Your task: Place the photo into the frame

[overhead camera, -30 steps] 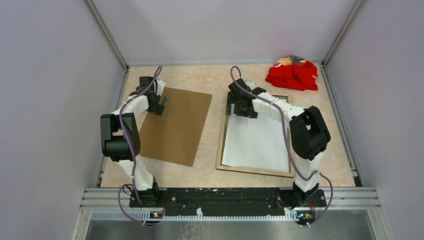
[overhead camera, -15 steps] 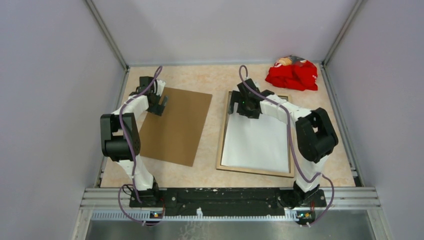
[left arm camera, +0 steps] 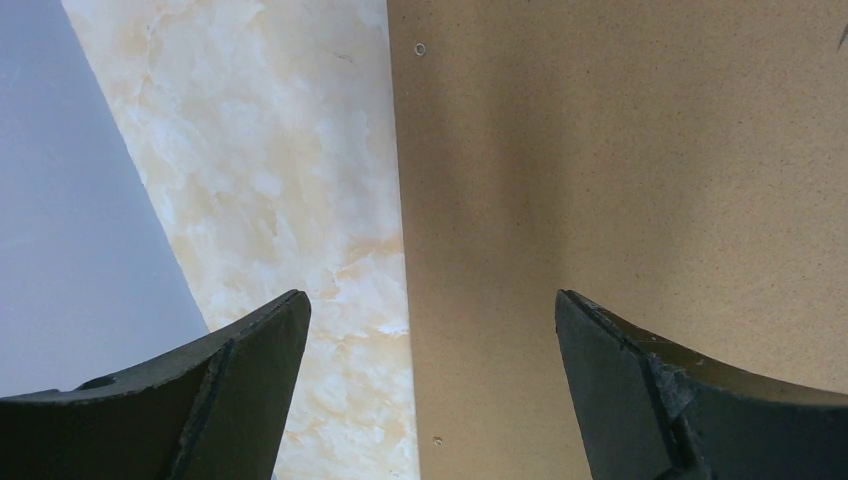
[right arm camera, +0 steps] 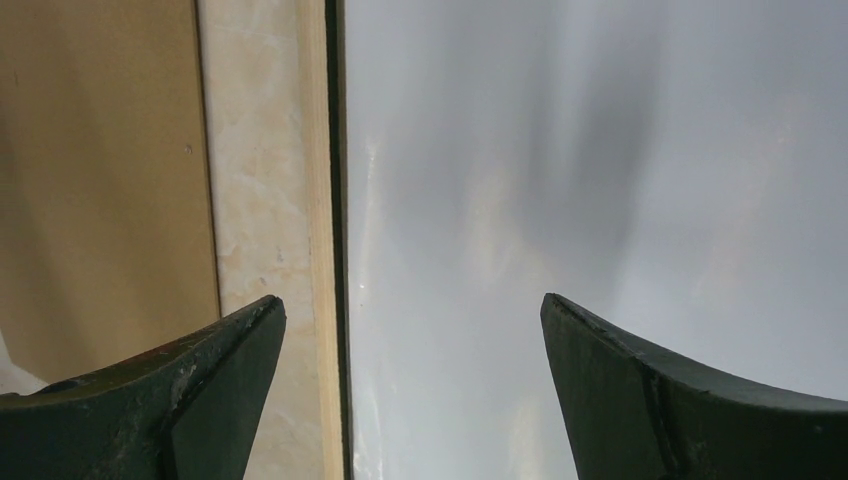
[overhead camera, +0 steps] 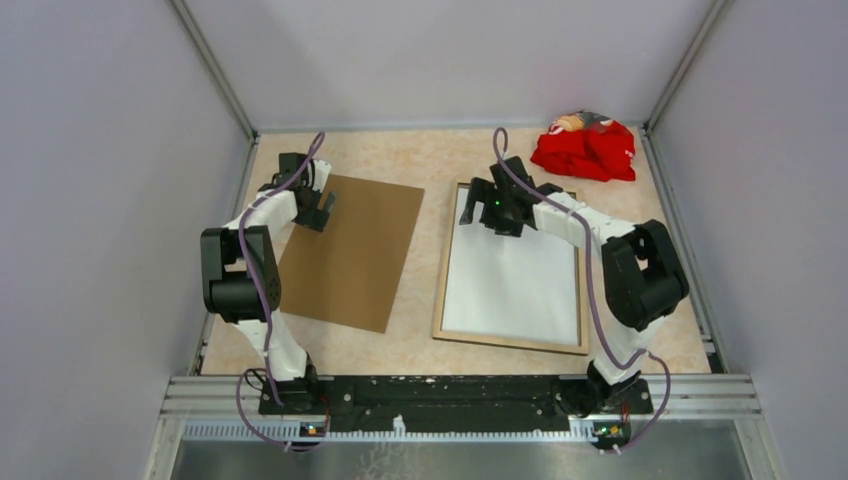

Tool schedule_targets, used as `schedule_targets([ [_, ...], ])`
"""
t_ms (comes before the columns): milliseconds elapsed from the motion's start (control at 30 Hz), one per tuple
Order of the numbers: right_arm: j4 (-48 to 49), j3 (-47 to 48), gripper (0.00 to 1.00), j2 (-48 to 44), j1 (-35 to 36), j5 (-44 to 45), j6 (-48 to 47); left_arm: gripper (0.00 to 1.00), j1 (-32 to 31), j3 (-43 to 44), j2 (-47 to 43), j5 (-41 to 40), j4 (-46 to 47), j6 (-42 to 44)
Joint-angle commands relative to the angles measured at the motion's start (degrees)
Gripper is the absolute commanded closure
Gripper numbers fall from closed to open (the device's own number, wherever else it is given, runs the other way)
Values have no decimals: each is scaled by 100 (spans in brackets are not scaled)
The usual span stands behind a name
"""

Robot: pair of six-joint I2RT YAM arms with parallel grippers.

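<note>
The frame (overhead camera: 510, 344) lies flat at right centre, tan back up. Inside its rim lies the photo (overhead camera: 510, 285), plain white back up and squared with the frame. My right gripper (overhead camera: 497, 205) hovers open over the photo's far edge with nothing between its fingers. In the right wrist view, the right gripper (right arm camera: 410, 300) spans the frame's tan left rim (right arm camera: 318, 200) and the photo (right arm camera: 560, 180). My left gripper (overhead camera: 318, 205) stands open above the far left corner of the brown backing board. The left gripper (left arm camera: 428, 295) holds nothing.
The brown backing board (overhead camera: 350, 250) lies flat left of the frame, and the left wrist view shows the board's edge (left arm camera: 620, 150) against the marble table (left arm camera: 270, 180). A red cloth bundle (overhead camera: 585, 150) sits in the back right corner. Grey walls enclose three sides.
My right gripper turned in place over the frame's far edge. The white sheet still sits square inside the frame. The left arm has not moved.
</note>
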Motion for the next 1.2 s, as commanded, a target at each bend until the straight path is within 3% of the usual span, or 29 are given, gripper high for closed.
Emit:
schedule_targets([
  [0, 218, -53, 1, -311, 49, -120, 8, 1, -13, 60, -99, 63, 14, 11],
  [133, 162, -14, 5, -398, 459, 81, 111, 1, -7, 91, -93, 116, -11, 26],
  [367, -165, 990, 7, -82, 1376, 467, 432, 1, 354, 679, 18, 175, -370, 147],
  [533, -315, 1632, 6, 625, 1773, 572, 856, 2, 760, 832, 55, -516, 26, 578],
  [700, -459, 2131, 6, 1298, 1988, 685, 1131, 2, 917, 273, 166, -1379, 988, 1033],
  [967, -376, 2298, 6, 1835, 2011, 664, 1340, 2, 915, 31, 627, -1252, 1133, 783],
  [1167, -264, 2284, 5, 2203, 2020, 535, 1563, 1, 894, 84, 899, -544, 524, 440],
])
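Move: The frame's brown backing board lies flat, its middle roughly 30 cm left of the right hand, 8 cm back and 7 cm below. The frame, with the photo already in it, has its middle some 13 cm to that hand's right and 12 cm back, at table height. From the left hand, which is over the board's left edge, the board's middle is about 11 cm right, 10 cm back and 5 cm below; the left side wall stands about 18 cm to that hand's left. The right hand heads for the backing board's right edge, rising over the frame's left rail and travelling about 16 cm left and slightly back, then sinking until the open fingers straddle that edge. Meanwhile the left hand lifts, swings some 11 cm left off the board and comes down open over bare table beside its left edge, its left side tipping up. No touch can be made out for either hand. ##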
